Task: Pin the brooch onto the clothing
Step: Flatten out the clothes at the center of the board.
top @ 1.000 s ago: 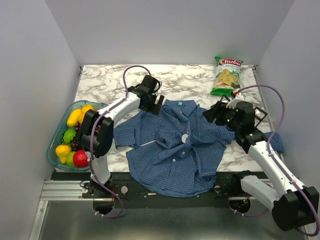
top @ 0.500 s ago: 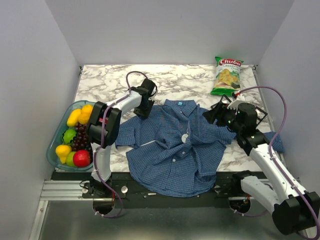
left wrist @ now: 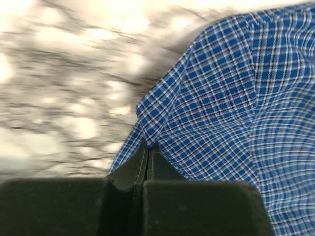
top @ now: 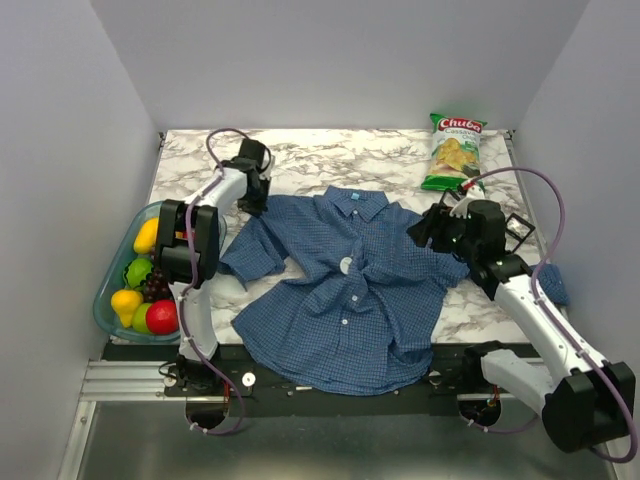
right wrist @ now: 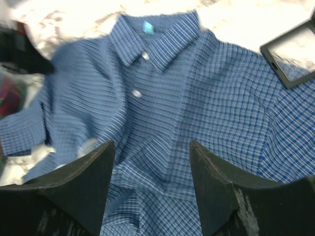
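Observation:
The blue checked shirt lies front up on the marble table, collar and light-blue label at the far side. My left gripper is shut on the shirt's edge near its left shoulder; the left wrist view shows the fabric pinched at the tips of my gripper. My right gripper is open and empty, hovering over the shirt's right shoulder, with my gripper above the cloth. A small pale round thing, possibly the brooch, sits on the shirt front; it is a blur in the right wrist view.
A glass bowl of fruit stands at the left edge. A green chips bag lies at the far right. A small black-framed tray sits right of the right gripper and shows in the right wrist view. One sleeve trails right.
My left gripper has moved left and away with the shirt's edge in it, dragging the shirt left and spreading it flatter. The right arm has barely moved.

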{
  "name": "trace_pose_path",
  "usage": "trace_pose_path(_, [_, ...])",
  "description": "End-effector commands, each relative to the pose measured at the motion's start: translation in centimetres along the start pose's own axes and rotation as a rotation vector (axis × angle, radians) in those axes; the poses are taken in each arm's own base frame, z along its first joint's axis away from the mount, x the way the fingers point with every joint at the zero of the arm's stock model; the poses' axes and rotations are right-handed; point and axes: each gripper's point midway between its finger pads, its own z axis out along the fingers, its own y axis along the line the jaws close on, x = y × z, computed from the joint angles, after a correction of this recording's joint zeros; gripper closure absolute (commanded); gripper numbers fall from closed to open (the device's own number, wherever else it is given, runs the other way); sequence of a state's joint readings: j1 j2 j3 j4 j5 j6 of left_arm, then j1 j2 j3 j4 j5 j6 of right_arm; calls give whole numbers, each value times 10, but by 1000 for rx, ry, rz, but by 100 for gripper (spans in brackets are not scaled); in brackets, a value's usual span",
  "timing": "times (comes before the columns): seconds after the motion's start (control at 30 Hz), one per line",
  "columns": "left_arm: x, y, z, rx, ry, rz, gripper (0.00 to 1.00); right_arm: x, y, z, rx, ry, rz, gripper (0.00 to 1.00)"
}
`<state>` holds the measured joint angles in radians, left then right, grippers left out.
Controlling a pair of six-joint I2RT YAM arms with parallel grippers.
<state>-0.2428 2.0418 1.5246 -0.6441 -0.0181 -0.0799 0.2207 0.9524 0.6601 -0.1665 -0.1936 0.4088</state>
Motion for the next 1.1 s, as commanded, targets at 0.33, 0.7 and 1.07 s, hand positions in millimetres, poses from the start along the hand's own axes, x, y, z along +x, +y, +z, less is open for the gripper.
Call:
trace_pose_path(0.33, [-68,106,-41,-157,-195,-171,100,-22,-80,37,444,103,-102,30])
trace_pose_path(0.7, [-82,108,-44,-85,-236,-209,100,6,-135,80,588,290,-72,31])
trace_pose_path(1.07, [-82,101,-44,-47,-249,-208,100,45,-138,96,530,423,-31,35])
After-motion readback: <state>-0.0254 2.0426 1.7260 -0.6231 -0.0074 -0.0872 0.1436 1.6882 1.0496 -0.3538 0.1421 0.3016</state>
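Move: The left gripper already pinches the upper edge of the shirt's left sleeve; the bare tabletop to stretch it to lies about 8 cm ahead and 10 cm left. The collar is some 34 cm right and 4 cm ahead of it, the fruit basket 31 cm left and 19 cm back. From the open right gripper, the shirt's right shoulder lies about 9 cm ahead, 8 cm right and 15 cm below; the open box is 15 cm ahead, 14 cm right, the collar 18 cm ahead, 16 cm left. Keep the left gripper shut on the sleeve edge and draw it left and forward, away from the collar, about 9 cm left and 7 cm out while lifting some 7 cm; then hold there. Meanwhile bring the right gripper forward and right, then down about 12 cm in all, tipping its fingers steeply down, still open, close over the shirt's right shoulder. ##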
